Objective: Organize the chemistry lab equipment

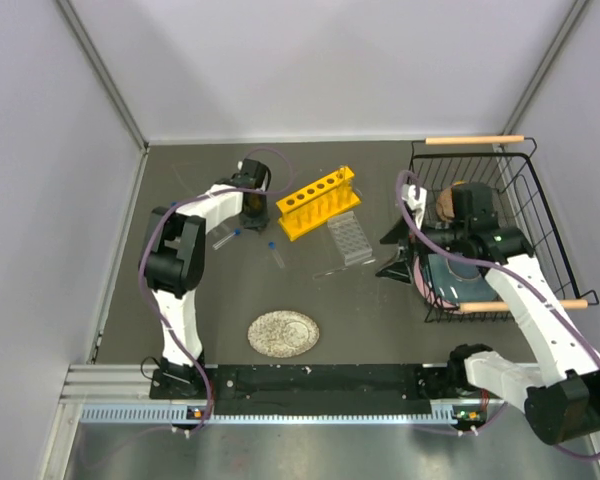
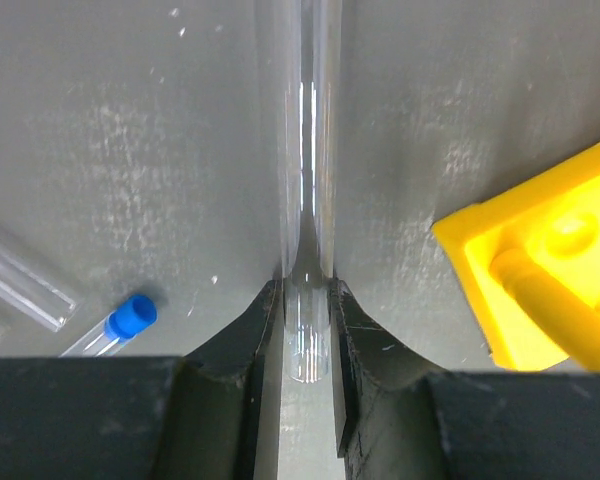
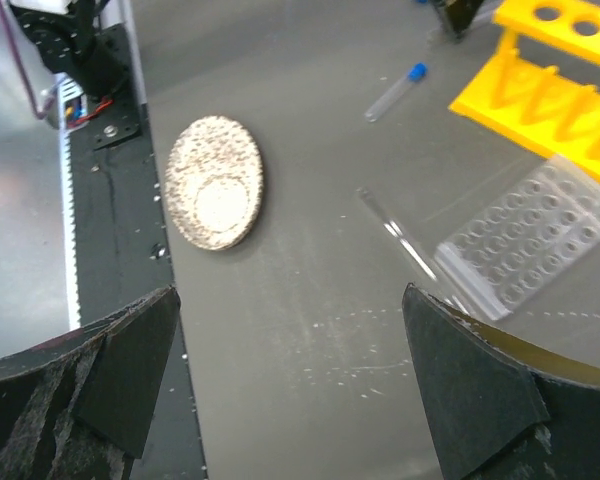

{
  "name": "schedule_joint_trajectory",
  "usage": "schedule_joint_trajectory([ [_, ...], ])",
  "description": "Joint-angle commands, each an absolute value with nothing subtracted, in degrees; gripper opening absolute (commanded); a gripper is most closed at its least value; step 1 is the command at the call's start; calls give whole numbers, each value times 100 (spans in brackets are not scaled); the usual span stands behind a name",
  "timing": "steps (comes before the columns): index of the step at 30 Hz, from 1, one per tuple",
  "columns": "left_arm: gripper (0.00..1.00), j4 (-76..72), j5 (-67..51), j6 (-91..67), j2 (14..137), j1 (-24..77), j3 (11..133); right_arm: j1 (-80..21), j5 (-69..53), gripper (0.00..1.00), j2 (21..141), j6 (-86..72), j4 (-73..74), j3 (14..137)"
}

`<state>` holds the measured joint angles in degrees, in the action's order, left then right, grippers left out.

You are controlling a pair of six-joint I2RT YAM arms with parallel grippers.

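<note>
In the left wrist view a thin clear glass tube [image 2: 305, 250] lies on the grey table, and my left gripper [image 2: 306, 300] is shut on its rounded end, both fingertips touching it. The yellow test-tube rack [image 2: 550, 280] is just to its right, and a blue-capped vial [image 2: 125, 320] and another clear tube [image 2: 20, 280] lie to its left. From above, my left gripper [image 1: 250, 205] sits just left of the yellow rack [image 1: 318, 203]. The clear gridded rack [image 1: 350, 239] lies beside that. My right gripper [image 3: 290, 370] hangs open over bare table, near a thin tube [image 3: 400, 240] and the gridded rack [image 3: 525, 245].
A round speckled grey plate [image 1: 283, 333] lies near the front edge. A black wire basket [image 1: 490, 230] with bowls stands at the right, close behind my right arm. One blue-capped vial [image 1: 277, 250] lies in front of the yellow rack. Walls enclose the table.
</note>
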<state>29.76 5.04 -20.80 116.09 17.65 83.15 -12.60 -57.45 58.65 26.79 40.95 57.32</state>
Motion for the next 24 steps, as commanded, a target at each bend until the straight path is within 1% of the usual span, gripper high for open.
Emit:
schedule_joint_trajectory([
  [1, 7, 2620, 650, -1978, 10891, 1670, 7964, -1835, -5836, 94, 6266, 2417, 4140, 6221],
  [6, 6, 2286, 563, -1951, 9968, 1600, 7278, -2302, -5862, 93, 6889, 2172, 4166, 6731],
  [9, 6, 1987, 265, -1881, 9353, 1591, 6821, -2452, -5906, 93, 7197, 2005, 4157, 7065],
  [17, 4, 1055, -1325, -1862, 7279, 1617, 5494, -2768, -5863, 92, 7830, 1504, 4122, 7830],
  [18, 4, 855, -1675, -1942, 7086, 1626, 5389, -2829, -5828, 92, 7892, 1346, 4113, 8005],
  [20, 4, 695, -1933, -2213, 6550, 1713, 5134, -2883, -5609, 92, 8032, 1056, 3817, 8147],
  [23, 4, 353, -2249, -2722, 5960, 1889, 4887, -2962, -5319, 92, 8068, 38, 3176, 8218],
  [24, 4, 265, -2276, -2864, 5846, 1968, 4835, -2988, -5213, 92, 8077, -678, 2773, 8209],
])
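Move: The left fingers are already shut on the near end of the glass tube, whose middle is about 5 cm ahead. From that hand the open right gripper is some 22 cm back, 25 cm right and 21 cm higher; the yellow rack's middle is about 5 cm ahead and 13 cm right, the blue-capped tube 5 cm back and 3 cm right. From the right hand, the glass tube is about 27 cm ahead, 26 cm left and 21 cm below, the clear tray 20 cm ahead and 6 cm left. Upward about 19 cm, and back some 11 cm with a little drift right, the left hand carries the glass tube off the table, gathering speed and keeping its pinch, while its wrist swings the fingers up, forward and rightward by some 40 degrees. Meanwhile the open right hand travels left about 10 cm, rising a little and rolling slightly, so the two hands close on each other. ##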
